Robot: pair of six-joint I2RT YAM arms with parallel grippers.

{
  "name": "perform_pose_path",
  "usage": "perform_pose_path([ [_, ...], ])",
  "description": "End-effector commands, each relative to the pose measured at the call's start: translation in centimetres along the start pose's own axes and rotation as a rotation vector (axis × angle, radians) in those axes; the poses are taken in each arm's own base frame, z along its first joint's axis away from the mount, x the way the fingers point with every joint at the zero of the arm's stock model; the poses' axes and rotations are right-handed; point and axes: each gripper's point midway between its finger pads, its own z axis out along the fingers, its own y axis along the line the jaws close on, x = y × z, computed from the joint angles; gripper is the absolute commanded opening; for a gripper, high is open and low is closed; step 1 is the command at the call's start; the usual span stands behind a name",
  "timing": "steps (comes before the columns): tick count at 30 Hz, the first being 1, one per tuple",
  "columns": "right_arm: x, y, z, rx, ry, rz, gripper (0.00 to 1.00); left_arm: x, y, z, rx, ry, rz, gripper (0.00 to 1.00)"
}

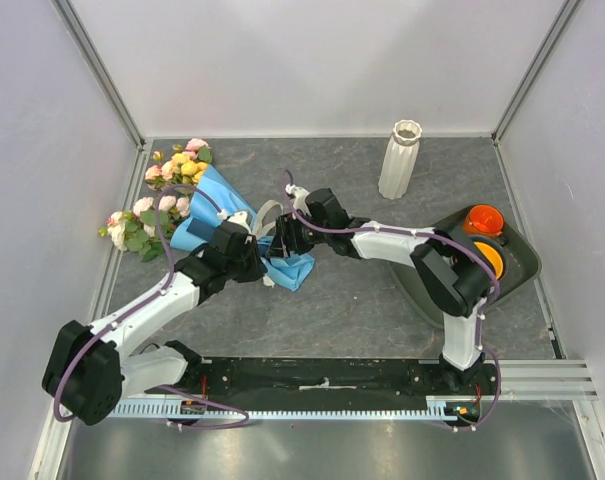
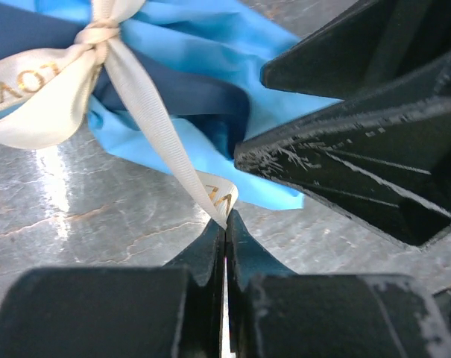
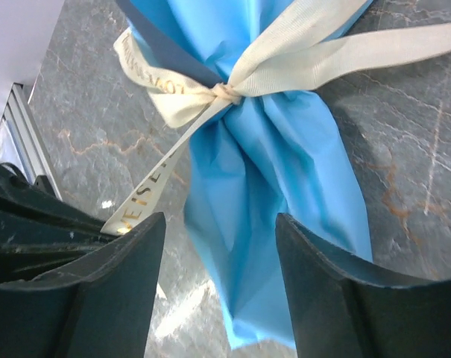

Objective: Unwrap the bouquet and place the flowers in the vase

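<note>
The bouquet (image 1: 197, 195) lies at the left of the table, pink, cream and yellow flowers (image 1: 172, 170) sticking out of blue paper (image 1: 214, 205). A cream ribbon (image 2: 154, 127) is knotted around the paper's narrow end. My left gripper (image 2: 226, 220) is shut on the tip of one ribbon tail. My right gripper (image 3: 219, 246) stands open astride the blue paper tail (image 3: 270, 194), below the ribbon knot (image 3: 225, 93), with neither finger touching the paper. In the top view the two grippers (image 1: 260, 258) (image 1: 282, 240) meet at the paper's end. The white ribbed vase (image 1: 402, 160) stands upright at the back.
A dark grey tray (image 1: 517, 262) with an orange cup (image 1: 482, 220) sits at the right, beside the right arm's elbow. The right gripper's black body (image 2: 359, 149) fills the right side of the left wrist view. Grey walls enclose the table.
</note>
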Motion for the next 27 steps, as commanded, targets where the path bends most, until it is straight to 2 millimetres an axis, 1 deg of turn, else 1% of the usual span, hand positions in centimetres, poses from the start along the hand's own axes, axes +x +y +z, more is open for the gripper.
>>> perform_pose_path([
  [1,-2.9,1.8,-3.7,0.023,-0.096,-0.100,0.70,-1.9,-3.6,-2.2,0.136,-0.011,-0.053,0.02],
  [2,-3.0,2.0,-4.0,0.024,-0.103,-0.106,0.74,-2.3,-4.0,-2.6,0.150,-0.020,-0.060,0.02],
  [3,-3.4,2.4,-4.7,0.022,-0.118,-0.116,0.75,-2.6,-4.3,-2.9,0.162,-0.028,-0.063,0.02],
  [4,-2.9,1.9,-5.0,0.045,-0.114,-0.115,0.76,-3.3,-4.8,-3.3,0.175,-0.043,-0.064,0.02],
  [6,-3.1,2.1,-6.0,0.057,-0.131,-0.127,0.79,-4.3,-5.3,-4.0,0.189,-0.067,-0.065,0.02],
  [7,-2.5,1.9,-6.3,0.065,-0.123,-0.125,0.79,-5.3,-5.9,-4.6,0.208,-0.090,-0.065,0.02],
  [8,-2.5,1.9,-6.7,0.073,-0.132,-0.134,0.81,-5.8,-6.1,-5.0,0.214,-0.097,-0.063,0.02],
  [9,-2.7,2.1,-7.3,0.074,-0.145,-0.140,0.81,-6.3,-6.4,-5.5,0.226,-0.111,-0.062,0.02],
  [10,-2.3,1.9,-7.5,0.084,-0.140,-0.138,0.81,-7.3,-7.2,-6.4,0.256,-0.132,-0.052,0.02],
  [11,-2.4,1.6,-7.8,0.106,-0.152,-0.140,0.82,-8.1,-7.5,-6.9,0.268,-0.150,-0.050,0.02],
  [12,-2.6,1.8,-8.2,0.112,-0.164,-0.145,0.82,-8.6,-7.8,-7.7,0.281,-0.164,-0.044,0.02],
  [13,-2.5,1.3,-8.6,0.128,-0.168,-0.140,0.82,-10.0,-8.6,-8.9,0.307,-0.199,-0.038,0.02],
  [15,-2.9,1.3,-9.3,0.139,-0.189,-0.139,0.82,-11.6,-9.1,-10.7,0.329,-0.249,-0.025,0.02],
  [16,-2.9,1.0,-9.7,0.145,-0.193,-0.131,0.82,-13.2,-10.0,-12.5,0.356,-0.301,-0.011,0.02],
  [17,-3.1,0.9,-9.9,0.146,-0.199,-0.125,0.82,-14.0,-10.4,-13.5,0.373,-0.329,-0.008,0.02],
  [18,-3.3,0.9,-10.4,0.145,-0.207,-0.124,0.82,-15.6,-11.4,-15.7,0.411,-0.388,-0.002,0.02],
  [20,-3.6,1.5,-10.9,0.129,-0.218,-0.129,0.82,-17.0,-12.5,-17.9,0.461,-0.444,0.012,0.02],
  [21,-3.6,1.9,-10.9,0.108,-0.214,-0.136,0.82,-18.3,-13.9,-20.1,0.522,-0.493,0.026,0.02],
  [23,-3.6,2.8,-11.0,0.063,-0.214,-0.156,0.82,-19.4,-15.4,-22.2,0.595,-0.535,0.049,0.02],
  [24,-3.3,3.3,-10.9,0.033,-0.208,-0.167,0.83,-20.2,-16.8,-24.4,0.670,-0.565,0.075,0.02],
  [26,-3.1,4.1,-11.0,-0.002,-0.205,-0.198,0.87,-20.9,-18.0,-26.0,0.732,-0.588,0.095,0.02],
  [27,-2.7,4.6,-10.9,-0.017,-0.193,-0.230,0.88,-21.2,-18.9,-27.4,0.778,-0.602,0.113,0.02],
])
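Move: The left hand already pinches the hanging ribbon tail; the knot lies about 8 cm ahead of it, 3 cm to its left and 5 cm lower. The far bow loop is some 14 cm straight ahead of that hand, the near loop about 4 cm ahead and 10 cm left, and the wrap's gathered end level with it, 6 cm right. From the right hand, the knot sits roughly 2 cm ahead, 6 cm left and 3 cm lower. Keeping its shut grip on the ribbon tail, the left hand pulls it upward from the knot, slowly at first and then fast, some 33 cm in all with a slight drift right, while the wrist tips the fingers up by about 45 degrees. The right hand meanwhile backs off the wrap to its right and up, about 7 cm each way, its already parted fingers opening wider and ending clear of the blue wrap. ##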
